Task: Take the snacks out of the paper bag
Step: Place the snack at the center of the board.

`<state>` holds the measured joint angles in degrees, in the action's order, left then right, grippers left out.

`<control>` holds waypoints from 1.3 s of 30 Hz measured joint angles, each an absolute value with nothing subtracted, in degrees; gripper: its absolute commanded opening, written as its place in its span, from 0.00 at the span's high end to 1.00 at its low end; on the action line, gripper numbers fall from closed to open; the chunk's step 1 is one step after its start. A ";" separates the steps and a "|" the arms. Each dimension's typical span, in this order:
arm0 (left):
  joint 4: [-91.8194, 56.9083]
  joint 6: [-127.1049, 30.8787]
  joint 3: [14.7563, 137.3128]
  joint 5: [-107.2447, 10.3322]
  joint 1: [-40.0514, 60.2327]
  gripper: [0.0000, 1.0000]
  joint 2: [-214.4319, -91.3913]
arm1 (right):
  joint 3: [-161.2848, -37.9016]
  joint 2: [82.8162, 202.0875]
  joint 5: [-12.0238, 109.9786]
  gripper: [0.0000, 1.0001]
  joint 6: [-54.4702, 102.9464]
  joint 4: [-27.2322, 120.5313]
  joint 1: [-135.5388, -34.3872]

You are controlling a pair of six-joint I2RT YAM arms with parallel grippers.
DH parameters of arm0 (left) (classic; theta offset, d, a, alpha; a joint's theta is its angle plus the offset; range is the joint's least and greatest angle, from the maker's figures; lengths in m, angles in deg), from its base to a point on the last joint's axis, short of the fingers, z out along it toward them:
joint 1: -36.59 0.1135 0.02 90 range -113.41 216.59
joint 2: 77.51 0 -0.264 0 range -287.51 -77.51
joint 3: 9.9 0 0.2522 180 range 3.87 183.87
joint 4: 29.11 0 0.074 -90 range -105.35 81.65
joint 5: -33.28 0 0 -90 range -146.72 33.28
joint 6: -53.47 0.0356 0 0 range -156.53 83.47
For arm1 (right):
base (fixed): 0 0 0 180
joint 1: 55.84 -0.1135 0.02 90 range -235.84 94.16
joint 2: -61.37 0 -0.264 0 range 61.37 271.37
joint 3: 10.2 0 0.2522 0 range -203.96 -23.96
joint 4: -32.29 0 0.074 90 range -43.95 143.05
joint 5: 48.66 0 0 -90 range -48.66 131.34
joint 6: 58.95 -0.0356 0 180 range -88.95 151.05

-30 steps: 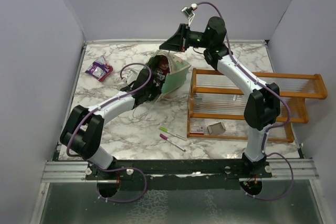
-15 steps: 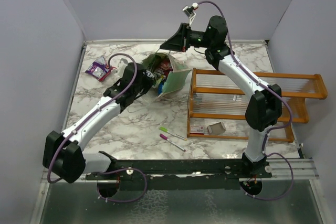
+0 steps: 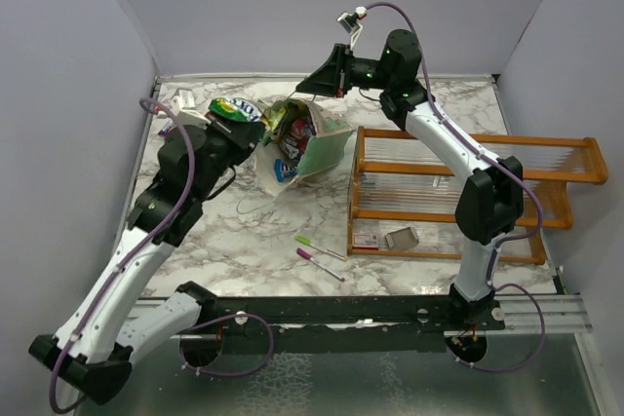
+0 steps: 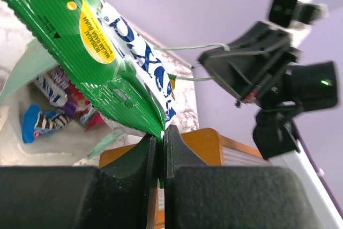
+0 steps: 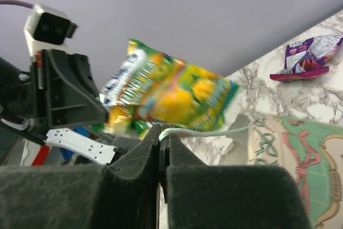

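Note:
The paper bag (image 3: 327, 148) lies tilted on the marble table, its mouth open toward the left. Several snacks (image 3: 294, 132) show inside it, seen too in the left wrist view as snacks (image 4: 51, 103). My left gripper (image 3: 250, 125) is shut on the edge of a green and yellow snack packet (image 3: 232, 107), held in the air left of the bag's mouth. In its own view that packet (image 4: 102, 52) rises from the closed left gripper (image 4: 162, 132). My right gripper (image 3: 312, 85) is shut on the bag's string handle (image 5: 203, 132). A purple packet (image 5: 308, 57) lies on the table.
An orange wooden rack (image 3: 468, 187) stands right of the bag, with small items (image 3: 386, 238) at its front. Two thin pens (image 3: 320, 253) lie on the marble near the front. Grey walls close in the table on three sides.
My left gripper has pulled out of the bag's mouth and swung up and to the left, carrying the green and yellow packet. The right gripper has kept hold of the handle.

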<state>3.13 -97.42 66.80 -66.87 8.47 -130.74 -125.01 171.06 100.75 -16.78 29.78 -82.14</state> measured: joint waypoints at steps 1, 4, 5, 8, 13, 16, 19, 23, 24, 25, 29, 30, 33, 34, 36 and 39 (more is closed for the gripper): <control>3.02 -95.41 66.69 -66.41 8.47 1.00 -128.64 | -125.01 171.06 100.75 0.99 -16.72 29.78 -82.14; 1.23 -89.85 65.49 -65.12 8.51 1.00 -123.04 | -125.01 170.86 100.78 0.99 -16.67 29.83 -82.12; 0.51 -87.36 64.73 -64.66 8.51 1.00 -120.53 | -125.01 170.82 100.75 0.99 -16.65 29.83 -82.14; 0.29 -81.55 62.54 -63.92 8.51 1.00 -114.21 | -125.01 170.78 100.75 0.99 -16.63 29.85 -82.14; 3.70 -74.23 60.16 -66.94 8.51 1.00 -105.14 | -125.01 170.78 100.75 0.99 -16.63 29.89 -82.14; 6.95 -72.24 59.59 -72.99 8.51 1.00 -102.78 | -125.01 170.78 100.75 0.99 -16.63 29.91 -82.14; 10.91 -71.32 59.92 -79.15 8.60 1.00 -103.96 | -125.01 170.78 100.78 0.99 -16.63 29.93 -82.14; 16.61 -70.18 63.37 -83.96 8.82 1.00 -112.97 | -125.01 170.78 100.78 0.99 -16.58 30.07 -82.14; 17.14 -69.88 64.09 -84.66 8.84 1.00 -115.96 | -125.01 170.78 100.75 0.99 -16.56 30.18 -82.14; 17.53 -69.31 64.59 -85.21 8.84 1.00 -119.18 | -125.01 170.78 100.75 0.99 -16.48 30.28 -82.14; 17.93 -66.82 64.81 -85.30 8.97 1.00 -128.60 | -125.01 170.78 100.75 0.99 -16.17 30.92 -82.14; 17.71 -66.14 64.81 -84.84 9.26 1.00 -129.89 | -125.01 170.75 100.75 0.99 -16.15 31.07 -82.14; 15.35 -64.19 64.62 -81.21 13.28 1.00 -133.03 | -125.01 170.75 100.75 0.99 -16.10 31.22 -82.14; 13.23 -63.80 64.05 -77.78 16.75 1.00 -133.75 | -125.01 170.73 100.73 0.99 -16.08 31.25 -82.14; 9.34 -63.60 62.41 -71.63 24.54 1.00 -135.02 | -125.01 170.64 100.71 0.99 -16.02 31.46 -82.14; 4.11 -64.04 60.00 -62.72 35.03 1.00 -138.10 | -125.01 170.38 100.69 0.99 -15.75 31.53 -82.14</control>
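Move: The purple snack lying on the board, my landmark for setting down the green snack I hold, is some 30 cm to the left of my left hand, 25 cm ahead and about 35 cm below. The paper bag is about 9 cm ahead, 8 cm to the right and 25 cm below, my right gripper 8 cm ahead, 8 cm right and level. From my right hand the purple snack is roughly 39 cm left, 18 cm ahead, 36 cm below. With my left fingers still pinching the green snack, I draw back about 10 cm from the bag, rising slightly with fingertips tipping up while I ease left. Then I swing forward and down some 15 cm, rolling my hand left side up by around 40 degrees, and finish sweeping left towards the purple snack. My right hand stays put, keeping hold of the bag's handle. ##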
